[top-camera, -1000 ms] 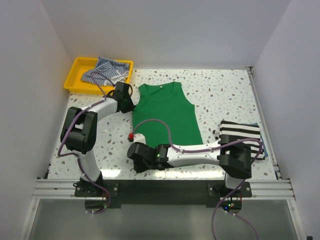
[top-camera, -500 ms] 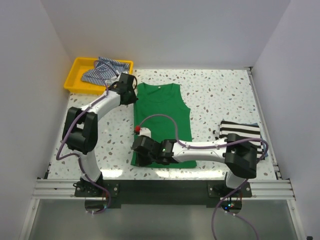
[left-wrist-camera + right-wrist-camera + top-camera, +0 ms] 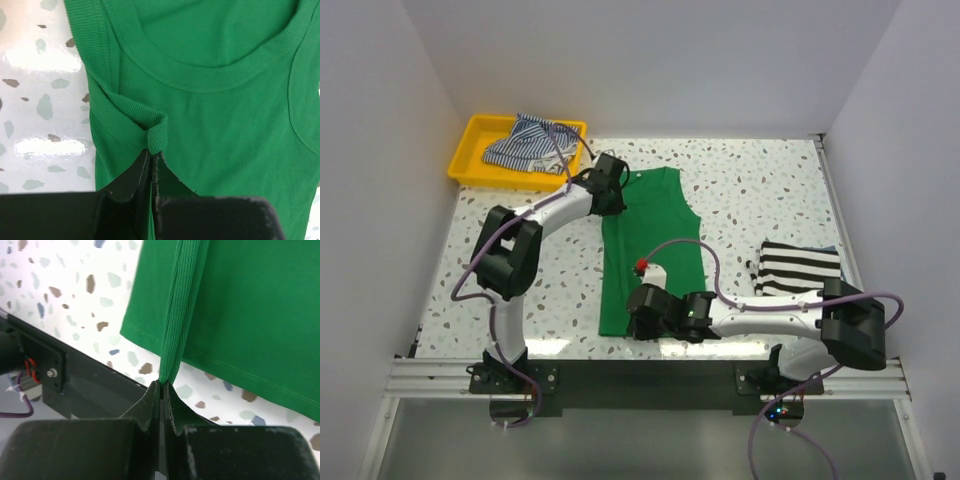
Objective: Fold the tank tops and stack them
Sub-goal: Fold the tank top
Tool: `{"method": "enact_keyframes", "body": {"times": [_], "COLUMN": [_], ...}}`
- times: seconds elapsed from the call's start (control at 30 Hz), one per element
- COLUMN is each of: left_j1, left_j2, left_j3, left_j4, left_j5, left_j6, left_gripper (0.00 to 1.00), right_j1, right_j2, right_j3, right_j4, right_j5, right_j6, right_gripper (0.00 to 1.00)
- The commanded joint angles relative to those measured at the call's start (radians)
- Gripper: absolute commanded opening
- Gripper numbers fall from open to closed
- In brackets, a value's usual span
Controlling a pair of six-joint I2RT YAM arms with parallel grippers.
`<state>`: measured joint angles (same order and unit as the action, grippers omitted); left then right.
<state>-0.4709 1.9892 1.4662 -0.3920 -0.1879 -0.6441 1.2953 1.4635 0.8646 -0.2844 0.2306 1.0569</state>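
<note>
The bright green tank top (image 3: 665, 225) lies on the speckled table with its left side lifted over toward the right. My left gripper (image 3: 618, 193) is shut on a pinched fold at the top's underarm (image 3: 156, 131), its tips (image 3: 151, 152) pressed together. My right gripper (image 3: 634, 325) is shut on the hem; in the right wrist view a taut ridge of green cloth (image 3: 182, 310) runs up from the closed tips (image 3: 163, 385). A folded black-and-white striped tank top (image 3: 800, 268) lies at the right. The blue-and-white striped tank top (image 3: 528, 140) is crumpled in the tray.
The yellow plastic tray (image 3: 468, 170) stands at the back left corner. White walls close in the table on three sides. The metal rail (image 3: 640, 375) with both arm bases runs along the near edge, close under the right gripper.
Both grippers have moved to the right, carrying the green top's left edge with them. The top now looks narrower, its left side drawn over the middle.
</note>
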Motion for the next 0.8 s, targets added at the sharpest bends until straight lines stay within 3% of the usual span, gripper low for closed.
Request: {"method": "enact_keyframes", "body": {"times": [0.0, 0.77], "left_j1": [-0.023, -0.09], "left_j2": [0.017, 0.068], "left_j3": [0.06, 0.095], "left_j4": [0.021, 0.045], "left_j5": [-0.036, -0.03], "left_j6": [-0.022, -0.028], "left_gripper": [0.0, 0.0], "right_j1": [0.01, 0.016], "right_j2": [-0.068, -0.15], "right_j3": [-0.05, -0.228], "right_j4": [0.001, 0.039], "right_j5": [0.045, 0.102], "right_j6": [0.058, 0.117], "right_gripper": [0.0, 0.0]}}
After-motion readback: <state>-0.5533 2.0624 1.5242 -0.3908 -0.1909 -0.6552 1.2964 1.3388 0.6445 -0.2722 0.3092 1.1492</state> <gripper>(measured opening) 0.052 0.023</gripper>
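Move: The tank top's middle line, where I'm taking the pinched left side, runs about 8 cm right of my left hand, level with it and roughly 3 cm below. The neckline is some 7 cm ahead and 6 cm right, the yellow bin about 17 cm ahead and 25 cm left. From my right hand, the middle line at the hem is about 5 cm right and 5 cm below, the left fold roughly 9 cm left, and the table's near edge 7 cm back. I keep both hands shut on the tank top's left side, the left hand at the armhole edge and the right at the hem, and carry it to my right over the body of the shirt, slowing down. My right hand goes about 6 cm and sinks nearly 4 cm towards the table, turning slightly clockwise; my left goes about 4 cm and sinks a little. ##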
